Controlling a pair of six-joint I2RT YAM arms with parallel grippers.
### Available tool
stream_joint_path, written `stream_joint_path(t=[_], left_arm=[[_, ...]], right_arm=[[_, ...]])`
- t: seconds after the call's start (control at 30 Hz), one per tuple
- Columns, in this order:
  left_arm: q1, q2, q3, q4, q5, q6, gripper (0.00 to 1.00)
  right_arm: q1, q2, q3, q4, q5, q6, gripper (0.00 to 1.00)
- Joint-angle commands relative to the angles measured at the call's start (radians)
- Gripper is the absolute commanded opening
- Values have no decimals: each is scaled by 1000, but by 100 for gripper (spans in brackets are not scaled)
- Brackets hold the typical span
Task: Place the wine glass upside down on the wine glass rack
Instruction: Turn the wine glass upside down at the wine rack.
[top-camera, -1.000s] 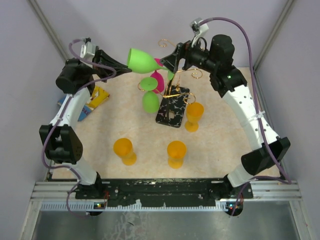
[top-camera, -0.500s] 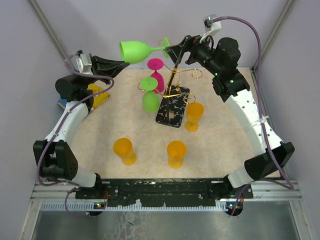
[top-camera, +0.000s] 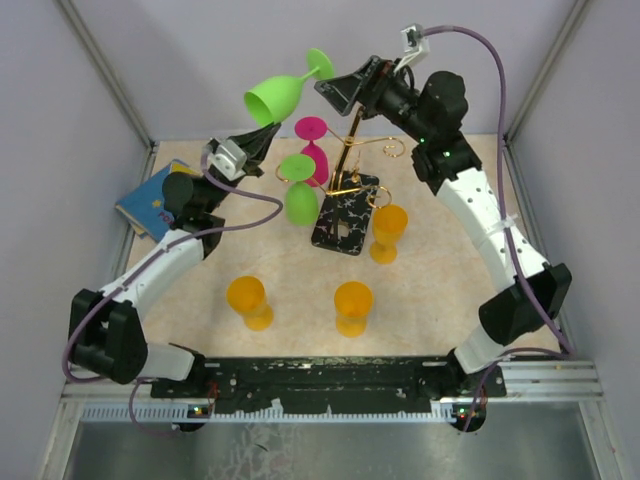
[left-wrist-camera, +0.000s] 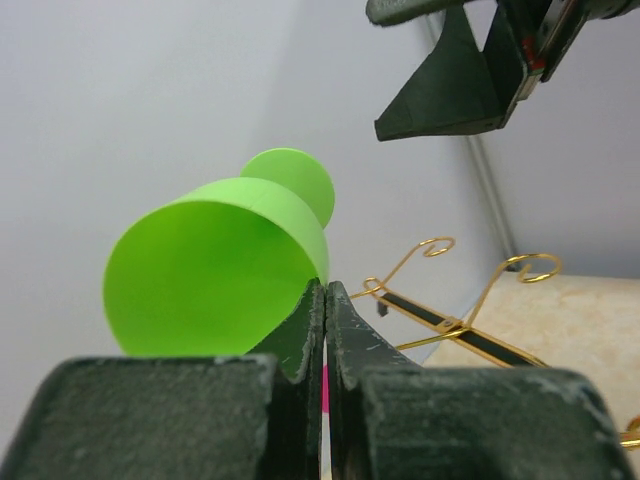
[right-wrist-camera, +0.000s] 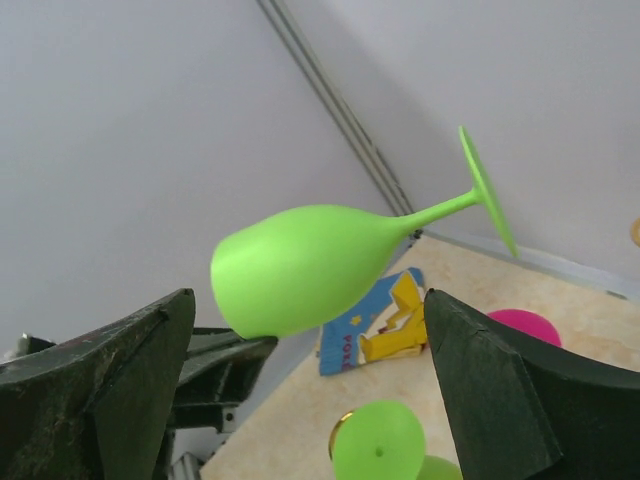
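A bright green wine glass (top-camera: 276, 97) hangs in the air on its side, high above the back of the table. Its foot (top-camera: 320, 63) points up and to the right. My left gripper (top-camera: 262, 132) is shut on the rim of its bowl (left-wrist-camera: 215, 270), the rim pinched at the fingertips (left-wrist-camera: 318, 300). My right gripper (top-camera: 345, 83) is open just right of the foot and touches nothing. In the right wrist view the glass (right-wrist-camera: 310, 262) lies beyond the spread fingers (right-wrist-camera: 500, 390). The gold wire wine glass rack (top-camera: 350, 165) stands on its black marbled base (top-camera: 345, 218) below.
On the rack hang a green glass (top-camera: 300, 197) and a pink glass (top-camera: 313, 140), both upside down. Three orange glasses (top-camera: 248, 300) (top-camera: 352, 306) (top-camera: 388, 232) stand on the table. A blue and yellow book (top-camera: 150, 200) lies at the left edge.
The left arm has swung in toward the middle and turned the green glass so that its foot swung up. The right gripper rose and pulled back, still open.
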Motion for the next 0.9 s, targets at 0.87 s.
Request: stream_joint_path(t=[0.87], left_arm=[[-300,56,-61,250,-460,295,0]], right_arm=[[2,219,120,388,-65,419,62]])
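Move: The stem of the green wine glass, whose rim the left fingers already hold, lies about 4 cm ahead of the open right hand, 5 cm to its left and 3 cm above. From that hand, the pink glass hanging on the rack is roughly 4 cm ahead, 5 cm left; the racked green glass is 6 cm back, 8 cm left, both some 28 cm lower. The right gripper is about 12 cm right of the left hand, 2 cm ahead and 5 cm above. The right hand reaches about 6 cm forward-left towards the stem, narrowing, while the left carries the held glass rightward. ##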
